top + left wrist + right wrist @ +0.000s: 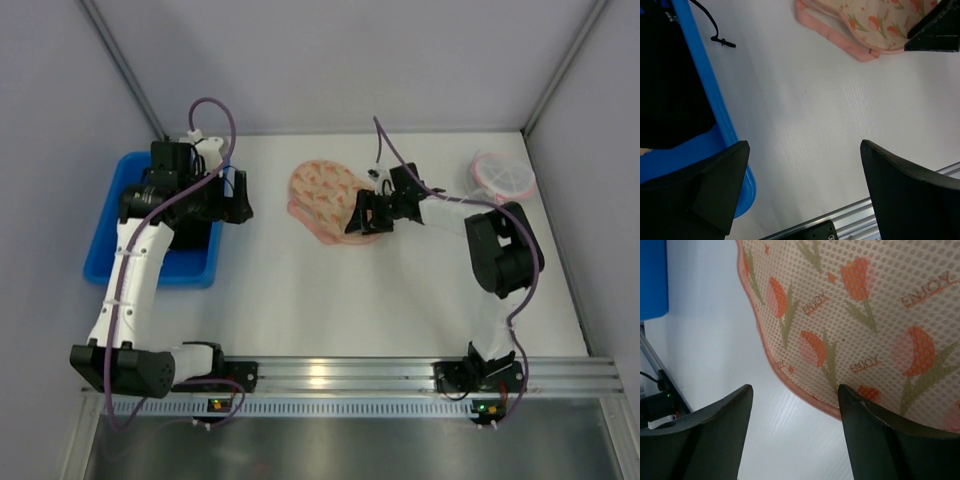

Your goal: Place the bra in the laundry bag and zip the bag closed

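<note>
The laundry bag (322, 193) lies flat at the table's middle back, cream mesh with orange tulip prints and a pink edge; the left wrist view shows its near edge (875, 25). My right gripper (360, 216) hovers low over the bag's right side. In the right wrist view the bag (865, 315) fills the top, and its pink edge runs into the gap of the right gripper (795, 387), close to the right finger (875, 435); the jaws stand apart. My left gripper (238, 198) is wide open beside the blue bin, and the left wrist view shows that gripper (804, 142) over bare table. The bra is out of view.
A blue bin (108, 232) holding dark clothes (670, 75) sits at the left, under my left arm. A small round pink-rimmed white mesh item (503, 175) lies at the back right. A metal rail (400, 375) runs along the near edge. Walls enclose the table.
</note>
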{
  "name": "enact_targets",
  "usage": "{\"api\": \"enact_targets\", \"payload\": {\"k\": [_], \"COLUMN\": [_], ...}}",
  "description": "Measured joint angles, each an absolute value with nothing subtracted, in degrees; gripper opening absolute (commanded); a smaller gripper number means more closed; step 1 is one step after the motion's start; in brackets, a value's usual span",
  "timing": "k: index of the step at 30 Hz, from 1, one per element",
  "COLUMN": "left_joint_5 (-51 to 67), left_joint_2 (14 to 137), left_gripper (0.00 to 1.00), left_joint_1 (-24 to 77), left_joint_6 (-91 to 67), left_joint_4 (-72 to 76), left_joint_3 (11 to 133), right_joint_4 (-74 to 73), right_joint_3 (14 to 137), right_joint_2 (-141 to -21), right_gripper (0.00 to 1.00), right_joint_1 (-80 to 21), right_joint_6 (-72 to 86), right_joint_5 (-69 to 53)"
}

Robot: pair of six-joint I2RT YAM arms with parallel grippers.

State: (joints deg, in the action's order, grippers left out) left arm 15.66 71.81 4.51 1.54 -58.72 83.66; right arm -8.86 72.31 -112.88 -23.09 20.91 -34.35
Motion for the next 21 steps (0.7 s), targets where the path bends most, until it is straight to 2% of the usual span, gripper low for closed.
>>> {"api": "enact_targets", "payload": {"k": [5, 10, 16, 21], "left_joint_5": [15.55, 15.25, 15.73, 15.55], "left_joint_2": [70.17, 68.90, 69.23, 70.94], "left_gripper": [0.98, 0.99, 0.99, 0.99], "left_joint_1": [4.51, 4.51, 4.51, 4.51], "left_joint_6": [1.39, 1.15, -0.75, -2.33], "left_joint_4": [-58.72, -58.67, -58.67, -58.24], "left_joint_3": [83.66, 83.66, 84.86, 88.25], "right_joint_4": [-13.56, -17.85, -21.23, -24.14], "right_joint_3": [66.19, 69.54, 77.91, 83.66], "right_joint_2": [-103.09, -95.81, -95.42, -101.73], "right_gripper": [0.69, 0.68, 0.68, 0.65], "right_joint_1": [-23.14, -24.29, -35.05, -45.56], "right_joint_6": [20.84, 15.14, 2.96, -4.58], "right_joint_5": [-34.15, -29.30, -13.98, -2.79]}}
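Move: The laundry bag with the tulips lies flat just under my right hand, its middle about 4 cm ahead, 6 cm to the left and 2 cm below. Its pink strap is some 10 cm left, level with the hand. The white mesh pouch lies roughly 33 cm right and 11 cm ahead; the blue bin is about 45 cm left, level. From my left hand the bag is about 11 cm ahead, 20 cm right and 23 cm below. I finish dragging the laundry bag back towards me with my right fingertips, then come off its near edge and lift about 10 cm. From there I swing left over the bag towards its strap, sinking a little at the end and rolling the hand some 45 degrees about its fingers, which stay part open. My left hand rises slightly, still wide open. ##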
